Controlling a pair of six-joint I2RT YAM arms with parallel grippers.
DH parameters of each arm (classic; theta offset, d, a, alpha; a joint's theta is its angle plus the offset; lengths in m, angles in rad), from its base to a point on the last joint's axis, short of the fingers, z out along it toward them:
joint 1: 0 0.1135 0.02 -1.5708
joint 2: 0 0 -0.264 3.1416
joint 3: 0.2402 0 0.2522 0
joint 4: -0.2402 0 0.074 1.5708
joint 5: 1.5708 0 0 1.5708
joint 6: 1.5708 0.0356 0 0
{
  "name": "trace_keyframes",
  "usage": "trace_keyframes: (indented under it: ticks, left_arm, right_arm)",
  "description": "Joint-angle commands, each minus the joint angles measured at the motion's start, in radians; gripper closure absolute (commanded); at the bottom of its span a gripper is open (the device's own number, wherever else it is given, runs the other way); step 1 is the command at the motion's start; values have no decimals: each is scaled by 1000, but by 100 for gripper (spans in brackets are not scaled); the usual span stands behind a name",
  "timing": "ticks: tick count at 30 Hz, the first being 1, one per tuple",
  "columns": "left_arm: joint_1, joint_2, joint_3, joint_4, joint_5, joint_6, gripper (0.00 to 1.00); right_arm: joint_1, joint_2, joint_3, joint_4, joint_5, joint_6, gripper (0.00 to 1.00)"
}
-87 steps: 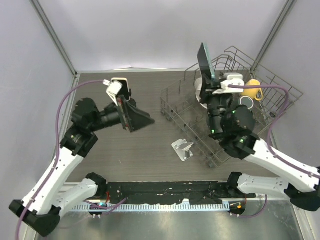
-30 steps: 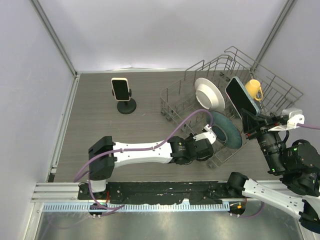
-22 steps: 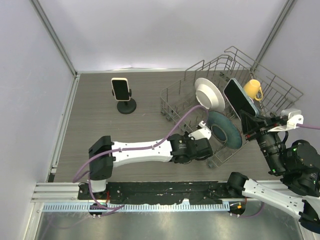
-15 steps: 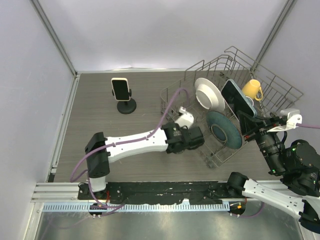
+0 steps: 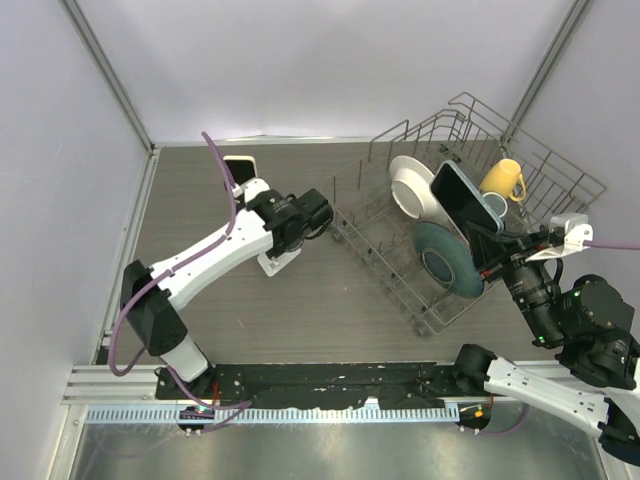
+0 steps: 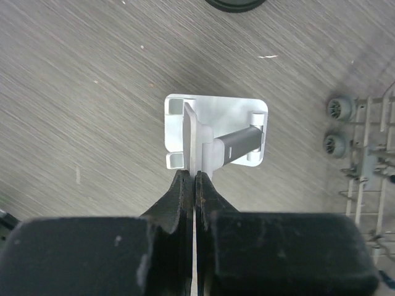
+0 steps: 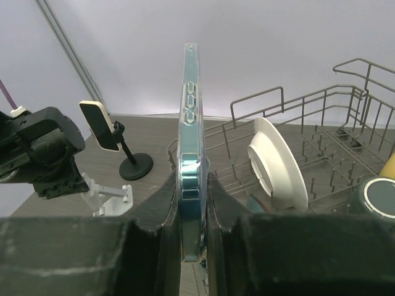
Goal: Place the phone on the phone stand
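My right gripper (image 5: 487, 243) is shut on the phone (image 5: 460, 196), a dark-screened handset with blue edges, held tilted above the dish rack. The right wrist view shows the phone (image 7: 191, 117) edge-on and upright between my black fingers (image 7: 165, 203). The phone stand (image 5: 275, 263) is a small white folding one held above the table, left of the rack. My left gripper (image 5: 282, 248) is shut on it from above. In the left wrist view the jaws (image 6: 195, 177) pinch the thin upright plate of the stand (image 6: 234, 114), whose base hangs above the wood.
A wire dish rack (image 5: 560, 170) at the right holds a white plate (image 5: 408, 183), a teal plate (image 5: 445, 265) and a yellow mug (image 5: 500, 180). A black round-based stand (image 7: 136, 166) with another phone (image 7: 99, 125) is just behind my left arm, partly hidden from above.
My left arm has swung from the rack's front edge to the left and back, shutting on the white stand and carrying it along. The right gripper with the phone has drifted slightly left.
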Motion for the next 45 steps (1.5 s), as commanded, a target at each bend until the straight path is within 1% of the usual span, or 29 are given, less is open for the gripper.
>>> trace_keyframes:
  ticks: [1, 2, 4, 5, 9, 12, 17, 22, 26, 29, 30, 32, 33, 34, 35, 36, 40, 43, 44, 45]
  left_arm:
    - [61, 76, 128, -189, 58, -199, 100]
    - [69, 102, 153, -220, 61, -207, 100]
    - [88, 168, 236, -280, 51, -292, 100]
    - [92, 185, 260, -307, 31, -309, 100]
    - [126, 267, 377, -308, 46, -325, 100]
    - [134, 313, 411, -308, 48, -368, 100]
    - [170, 350, 402, -306, 74, -400, 100]
    - [190, 354, 368, -308, 58, -429, 100]
    - [201, 350, 337, -308, 20, -475, 100]
    - [223, 376, 336, -308, 46, -477, 100]
    - [229, 380, 339, -308, 57, -477, 94]
    - [235, 403, 356, -306, 63, -477, 71]
    - [235, 411, 363, -306, 64, -468, 47]
    - [236, 419, 373, -308, 66, -461, 39]
    - [236, 425, 391, -308, 67, -454, 34]
    - [236, 435, 400, -308, 69, -446, 25]
    - [230, 437, 440, -308, 54, -392, 20]
    - [212, 399, 448, -303, 18, -362, 16]
    - [206, 385, 442, -302, 14, -331, 14]
    - [200, 370, 433, -262, 2, -297, 9]
  right_arm:
    - [-1, 17, 34, 71, -15, 37, 100]
    - [-1, 16, 33, 70, -17, 40, 100]
    - [-1, 14, 31, 65, -15, 51, 100]
    - [-1, 14, 31, 59, -14, 51, 100]
    - [-1, 10, 33, 43, -9, 70, 100]
    - [-1, 17, 42, 40, -14, 77, 100]
    - [-1, 28, 52, 33, -22, 77, 100]
    - [-1, 26, 39, 37, -19, 82, 100]
    - [-2, 28, 31, 37, -22, 86, 100]
    - [-1, 29, 28, 39, -20, 90, 100]
    - [-1, 29, 28, 39, -19, 91, 100]
    - [-1, 29, 28, 39, -20, 93, 100]
    - [-1, 29, 28, 39, -20, 93, 100]
    - [-1, 31, 29, 37, -20, 94, 100]
    - [-2, 31, 29, 37, -20, 93, 100]
    - [-1, 30, 28, 37, -20, 94, 100]
    - [-1, 29, 25, 31, -15, 96, 100]
    - [-1, 31, 20, 31, -14, 97, 100]
    - [-1, 31, 20, 31, -12, 97, 100]
    - [-2, 33, 19, 31, -14, 96, 100]
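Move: The white phone stand, its thin plate still pinched in the left fingers, is bound for a patch of table about 11 cm ahead of this hand, 2 cm to its right and some 7 cm lower. The black phone stand, with a phone on it, is roughly 16 cm ahead and 7 cm left; the dish rack's near-left corner is about 11 cm ahead and 13 cm right. From the right hand the patch is some 22 cm ahead, 32 cm left and 28 cm below. The white phone stand is carried forward by the left hand, about 10 cm and at first slightly right, to a place beside the black stand, turning some 30 degrees counter-clockwise; the hand then slows, eases back left and sinks about 3 cm to set it down. The fingers spread wide and let go of its plate, the hand going slightly farther forward and down. ##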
